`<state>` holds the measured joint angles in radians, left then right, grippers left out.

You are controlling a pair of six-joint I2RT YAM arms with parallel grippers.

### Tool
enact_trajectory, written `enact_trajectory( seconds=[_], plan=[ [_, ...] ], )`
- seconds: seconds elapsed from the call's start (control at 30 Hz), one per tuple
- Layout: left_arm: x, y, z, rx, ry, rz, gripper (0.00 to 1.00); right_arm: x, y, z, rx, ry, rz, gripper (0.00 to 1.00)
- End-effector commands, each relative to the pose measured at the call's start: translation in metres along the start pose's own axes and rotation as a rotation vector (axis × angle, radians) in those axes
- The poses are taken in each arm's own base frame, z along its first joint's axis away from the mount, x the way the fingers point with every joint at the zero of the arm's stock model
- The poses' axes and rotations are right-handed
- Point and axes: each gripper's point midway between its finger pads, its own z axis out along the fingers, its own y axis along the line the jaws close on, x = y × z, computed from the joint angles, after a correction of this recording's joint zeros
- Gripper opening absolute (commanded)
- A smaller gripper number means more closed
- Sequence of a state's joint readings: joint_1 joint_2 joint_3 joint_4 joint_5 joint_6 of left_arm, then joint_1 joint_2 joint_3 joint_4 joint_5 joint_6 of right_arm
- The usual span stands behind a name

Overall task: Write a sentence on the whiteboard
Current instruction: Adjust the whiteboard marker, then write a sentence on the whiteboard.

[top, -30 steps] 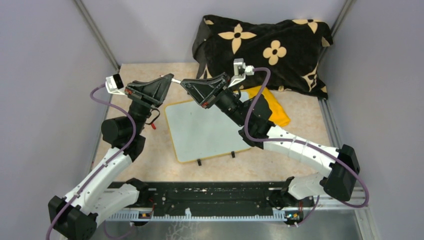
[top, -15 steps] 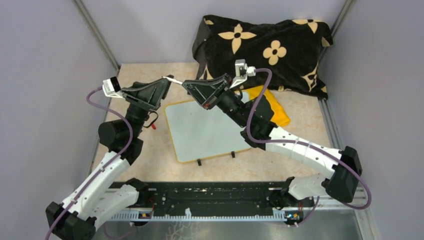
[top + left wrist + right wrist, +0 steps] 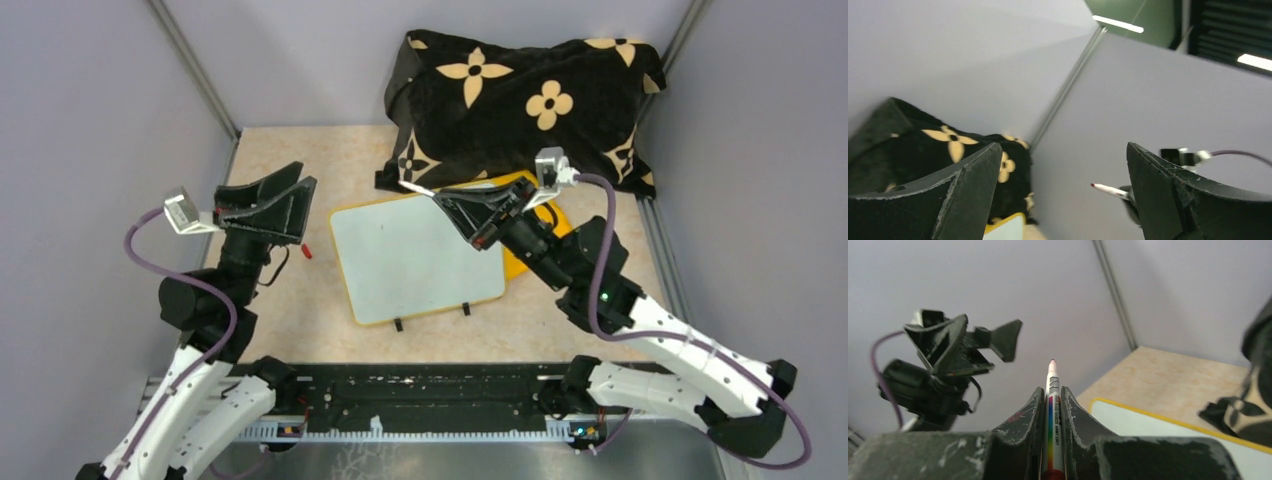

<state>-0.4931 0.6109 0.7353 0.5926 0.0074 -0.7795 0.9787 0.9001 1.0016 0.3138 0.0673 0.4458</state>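
The whiteboard [image 3: 415, 260] lies flat in the middle of the table, with a yellow rim and two black clip feet at its near edge. Its face is blank and no sentence shows on it. My right gripper [image 3: 445, 200] is shut on a white uncapped marker [image 3: 418, 188] and holds it above the board's far edge, red tip pointing left. In the right wrist view the marker [image 3: 1053, 405] sits between the shut fingers [image 3: 1052, 390], with the board's corner [image 3: 1168, 432] below. My left gripper [image 3: 300, 190] is open and empty, left of the board; it is wide open in its own view [image 3: 1063, 150].
A small red cap [image 3: 307, 250] lies on the table left of the board. A folded yellow cloth [image 3: 548, 215] lies under the right arm at the board's far right corner. A black cloth with tan flowers [image 3: 520, 95] fills the back. Grey walls close both sides.
The two grippers were tip to tip at the marker above the board's far left corner. They have drawn apart: the left one back to the left and open, the right one to the right with the marker.
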Motion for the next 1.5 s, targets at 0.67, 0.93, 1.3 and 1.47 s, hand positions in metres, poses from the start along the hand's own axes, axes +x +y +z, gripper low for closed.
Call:
enact_trajectory(
  seconds=[0.67,0.93,1.3,1.47],
  plan=[
    [0.055,0.160,-0.118,-0.637,0.464,0.594,0.99,0.055,-0.098,-0.119,0.381,0.306,-0.325,0.00],
    [0.072,0.175,-0.137,-0.656,0.513,0.587,0.99,0.056,-0.101,-0.115,0.417,0.307,-0.295,0.00],
    [0.089,0.168,-0.135,-0.563,0.551,0.560,0.99,0.058,-0.121,-0.109,0.528,0.320,-0.329,0.00],
    [0.099,0.175,-0.140,-0.606,0.594,0.514,0.99,0.052,-0.138,-0.114,0.660,0.267,-0.293,0.00]
  ],
)
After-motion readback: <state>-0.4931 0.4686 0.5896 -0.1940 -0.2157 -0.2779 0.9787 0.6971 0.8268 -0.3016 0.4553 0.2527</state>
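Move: The marker is already in the right fingers. From the right hand, the whiteboard's middle lies about 12 cm ahead, 3 cm left and 46 cm below; the yellow bag is 20 cm ahead and 23 cm right, the red cap 12 cm ahead and 29 cm left, both at table height. From the empty left hand, the whiteboard's middle is some 11 cm ahead, 14 cm right and 48 cm down. The marker, still pinched by the right fingers, is carried down about 18 cm and 9 cm to the right, edging forward late, towards the whiteboard; the wrist swings it from pointing up and left to mostly forward, slightly down. The open left hand backs away from it, sinking some 23 cm with a little forward and left, levelling to point forward. ##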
